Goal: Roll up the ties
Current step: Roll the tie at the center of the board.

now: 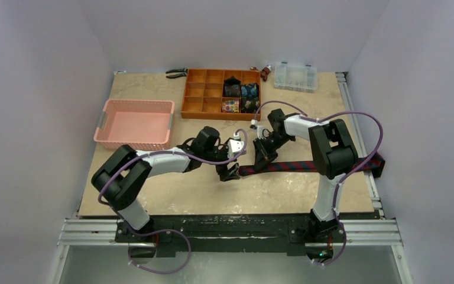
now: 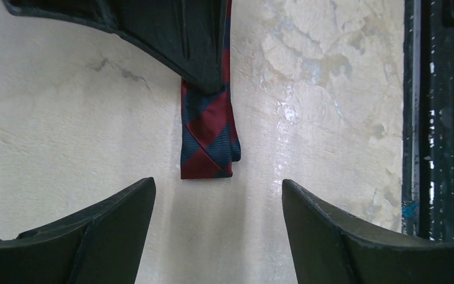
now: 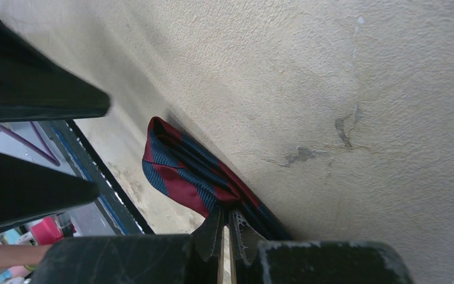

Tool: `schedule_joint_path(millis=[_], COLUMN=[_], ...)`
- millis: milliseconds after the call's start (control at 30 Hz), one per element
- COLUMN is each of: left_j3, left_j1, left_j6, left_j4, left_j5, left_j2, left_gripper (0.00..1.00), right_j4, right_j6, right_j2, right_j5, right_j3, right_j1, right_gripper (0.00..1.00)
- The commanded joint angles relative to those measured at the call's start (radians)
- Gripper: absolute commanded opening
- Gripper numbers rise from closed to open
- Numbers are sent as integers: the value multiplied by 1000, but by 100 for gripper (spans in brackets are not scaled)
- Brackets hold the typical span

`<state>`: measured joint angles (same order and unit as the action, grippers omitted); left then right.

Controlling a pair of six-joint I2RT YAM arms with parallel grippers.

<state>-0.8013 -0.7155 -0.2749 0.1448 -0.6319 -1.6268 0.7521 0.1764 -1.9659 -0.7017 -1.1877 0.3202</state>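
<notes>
A dark navy tie with red diagonal stripes lies stretched across the table, its far end hanging off the right edge. Its left end is folded over. My right gripper is shut on the tie just behind that fold, its tips pinching the fabric. My left gripper stands open just short of the folded end, with nothing between its fingers. Rolled ties, black, blue and multicoloured, sit in compartments of the orange organiser.
The orange organiser stands at the back centre, a pink basket at the left. Pliers and a clear plastic box lie along the back edge. A metal rail runs along the table's right side.
</notes>
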Motion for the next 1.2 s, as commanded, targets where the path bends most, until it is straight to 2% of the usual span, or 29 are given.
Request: schedule_joint_path(millis=[0,200,467,533,633,700,733,833,933,1100,1133,1167], left_j3=[-44,-53,-61,-69,-70,-53,-41,-21,-12,-4,-3,-2], left_j1=[-35,-64,-86,-86,-85,-85,-85,-85,-86,-85,-86,-86], left_j6=[-64,-107,-170,-192,-217,-242,-248,-259,-252,-245,-247,-248], left_j4=[106,130,127,101,67,51,57,52,48,46,47,47], left_j5=[36,97,185,175,215,230,235,242,242,241,242,237], left_j2=[-71,-156,-201,-207,-214,-207,-203,-195,-191,-188,-188,-189], left_gripper=[78,77,62,55,35,30,29,28,27,28,29,30], right_j4=[-68,-86,-106,-103,-91,-79,-75,-92,-115,-113,-112,-110], right_j6=[13,0,-39,-45,-41,-41,-46,-89,-128,-135,-134,-134], right_j2=[-42,-44,-38,-36,-36,-33,-32,-18,-4,-28,-38,-47], right_j5=[55,29,-36,-50,-63,-86,-104,-150,-178,-192,-188,-172], right_j3=[3,-7,-28,-33,-42,-42,-42,-33,-26,-38,-42,-49], right_j1=[-3,3,34,40,39,36,34,32,33,33,33,33], right_gripper=[0,0,0,0,0,0,1,20,31,31,27,17])
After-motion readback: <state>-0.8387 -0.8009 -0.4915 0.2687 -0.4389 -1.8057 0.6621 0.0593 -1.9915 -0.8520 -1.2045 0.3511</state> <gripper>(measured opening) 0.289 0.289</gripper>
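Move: The folded end of the striped tie lies about 5 cm below my open left fingers, some 2 cm ahead and 2 cm to their right; the rest of the tie runs off to the right. The orange tray is about 27 cm ahead of my left hand and 5 cm to its left, and the pink basket 17 cm ahead and 34 cm left. From my closed right fingertips, down on the tie, that end is about 5 cm to the left, at the same height. I drop my left hand about 5 cm over the tie's folded end, fingers open either side of it, then ease it forward and right by some 2 cm each, rolling it about 15 degrees as its fingers close and pinch the layers. Meanwhile I bring my right fingers about 3.5 cm left along the tie towards the left ones, then raise them slightly and part them a little, still touching the tie. ##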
